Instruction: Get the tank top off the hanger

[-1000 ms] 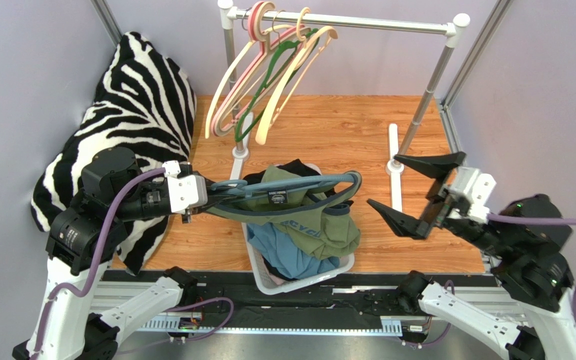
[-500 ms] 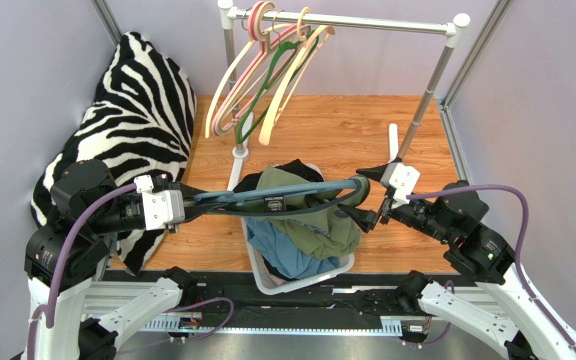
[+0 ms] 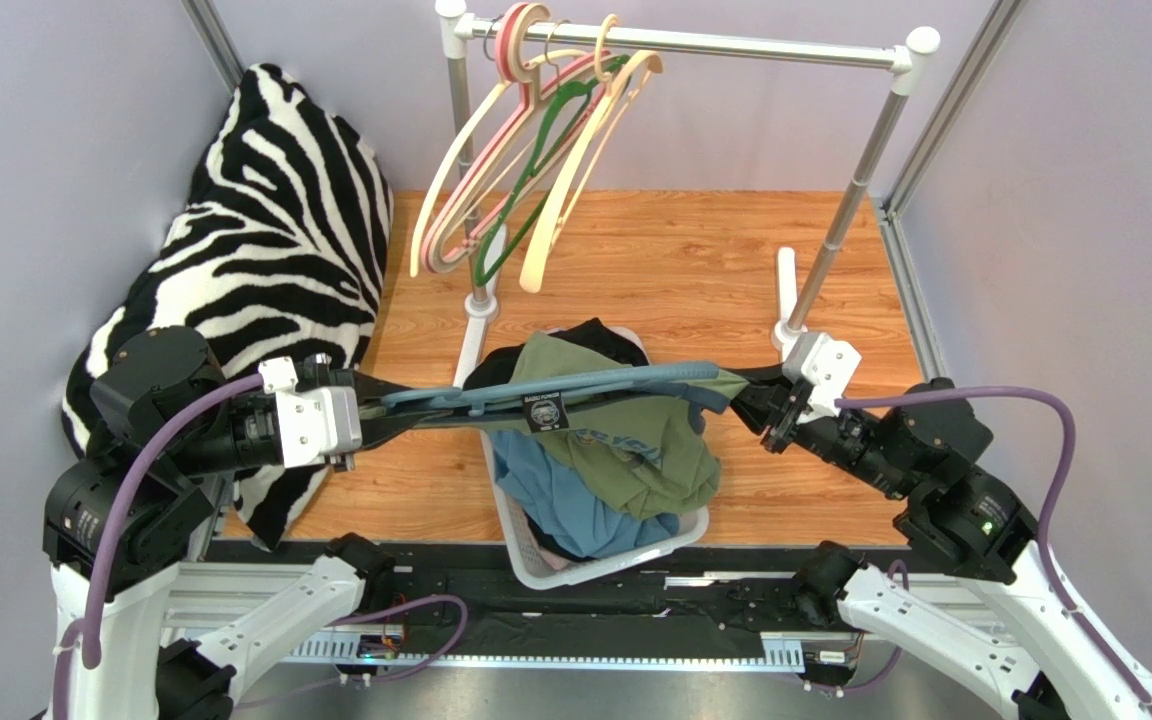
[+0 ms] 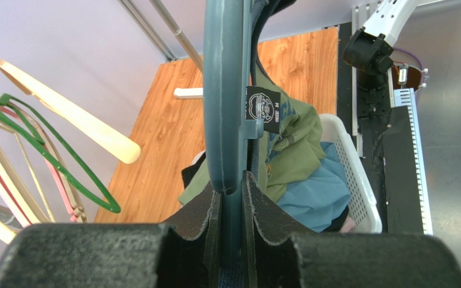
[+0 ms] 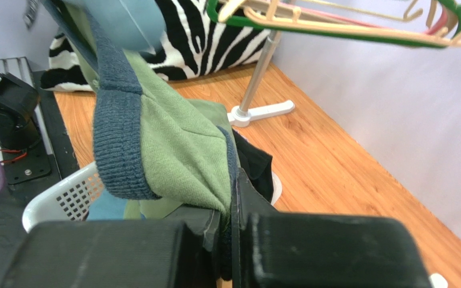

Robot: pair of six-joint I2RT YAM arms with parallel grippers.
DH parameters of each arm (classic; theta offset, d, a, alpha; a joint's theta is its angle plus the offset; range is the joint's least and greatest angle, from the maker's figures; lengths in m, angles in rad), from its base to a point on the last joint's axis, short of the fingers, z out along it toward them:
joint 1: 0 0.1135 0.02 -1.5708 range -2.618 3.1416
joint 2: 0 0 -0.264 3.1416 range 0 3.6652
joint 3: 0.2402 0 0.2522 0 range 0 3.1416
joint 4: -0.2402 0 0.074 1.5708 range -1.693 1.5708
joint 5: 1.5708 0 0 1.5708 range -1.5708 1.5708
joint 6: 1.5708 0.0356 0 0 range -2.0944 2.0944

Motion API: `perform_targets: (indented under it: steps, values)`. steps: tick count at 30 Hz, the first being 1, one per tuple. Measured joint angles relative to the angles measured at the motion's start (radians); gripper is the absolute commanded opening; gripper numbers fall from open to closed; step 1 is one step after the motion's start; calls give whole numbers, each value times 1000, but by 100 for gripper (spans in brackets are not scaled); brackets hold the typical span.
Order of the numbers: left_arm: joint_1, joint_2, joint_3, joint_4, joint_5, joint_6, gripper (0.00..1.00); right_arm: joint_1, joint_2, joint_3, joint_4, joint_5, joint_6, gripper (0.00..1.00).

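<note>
A green tank top (image 3: 642, 435) with navy trim hangs on a blue-grey hanger (image 3: 567, 386) held level above the basket. My left gripper (image 3: 372, 398) is shut on the hanger's left end; in the left wrist view the hanger (image 4: 225, 90) runs up from between the left gripper's (image 4: 232, 192) jaws, with the tank top (image 4: 293, 144) and its black label beyond. My right gripper (image 3: 760, 402) is at the hanger's right end. The right wrist view shows that gripper (image 5: 230, 198) shut on the tank top's (image 5: 173, 150) green cloth and navy edge, below the hanger's tip (image 5: 121, 24).
A white basket (image 3: 620, 552) under the hanger holds a blue garment (image 3: 567, 503) and dark clothes. Behind it stands a clothes rack (image 3: 717, 45) with several empty hangers (image 3: 537, 150) and a foot (image 3: 790, 323) near my right gripper. A zebra cushion (image 3: 267, 210) lies left.
My right gripper swung in from the right, reached the hanger's right end and shut on the tank top. The left arm drew back slightly to the left with the hanger.
</note>
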Motion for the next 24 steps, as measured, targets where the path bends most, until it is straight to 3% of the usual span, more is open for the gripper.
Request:
perform_targets:
  steps: [4,5,7,8,11,14,17,24]
  values:
    - [1,3,21,-5,-6,2,9,0,-13,-64,2,49,9,0]
    - [2,5,31,-7,-7,2,8,0,-14,-75,0,55,9,4]
    - [2,6,47,-7,-6,2,8,0,-15,-95,-5,53,10,25]
    - [2,6,50,-6,-3,2,8,0,-13,-95,-17,44,11,44]
    - [2,9,42,-6,0,6,8,0,-5,-72,-60,20,-2,64]
    - [2,15,3,-13,0,21,8,0,-4,10,-150,3,-27,77]
    - [-21,38,-53,-37,-10,31,8,0,-20,124,-207,-43,-37,80]
    - [-92,148,-97,-84,-37,46,8,0,-10,347,-286,-156,-92,78]
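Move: The right hand still pinches a strap of the tank top, whose body hangs some 11 cm to its left, 1 cm ahead and 10 cm lower. The basket is about 13 cm left, 2 cm ahead and 20 cm below; the blue hanger's free end is only some 3 cm left, 1 cm ahead and 1 cm above. The left hand, gripping that hanger, has the tank top's body about 17 cm right, 3 cm ahead, 14 cm below. Right draws the strap down some 5 cm, opens, retreats up and back; left lowers the hanger 7 cm. ##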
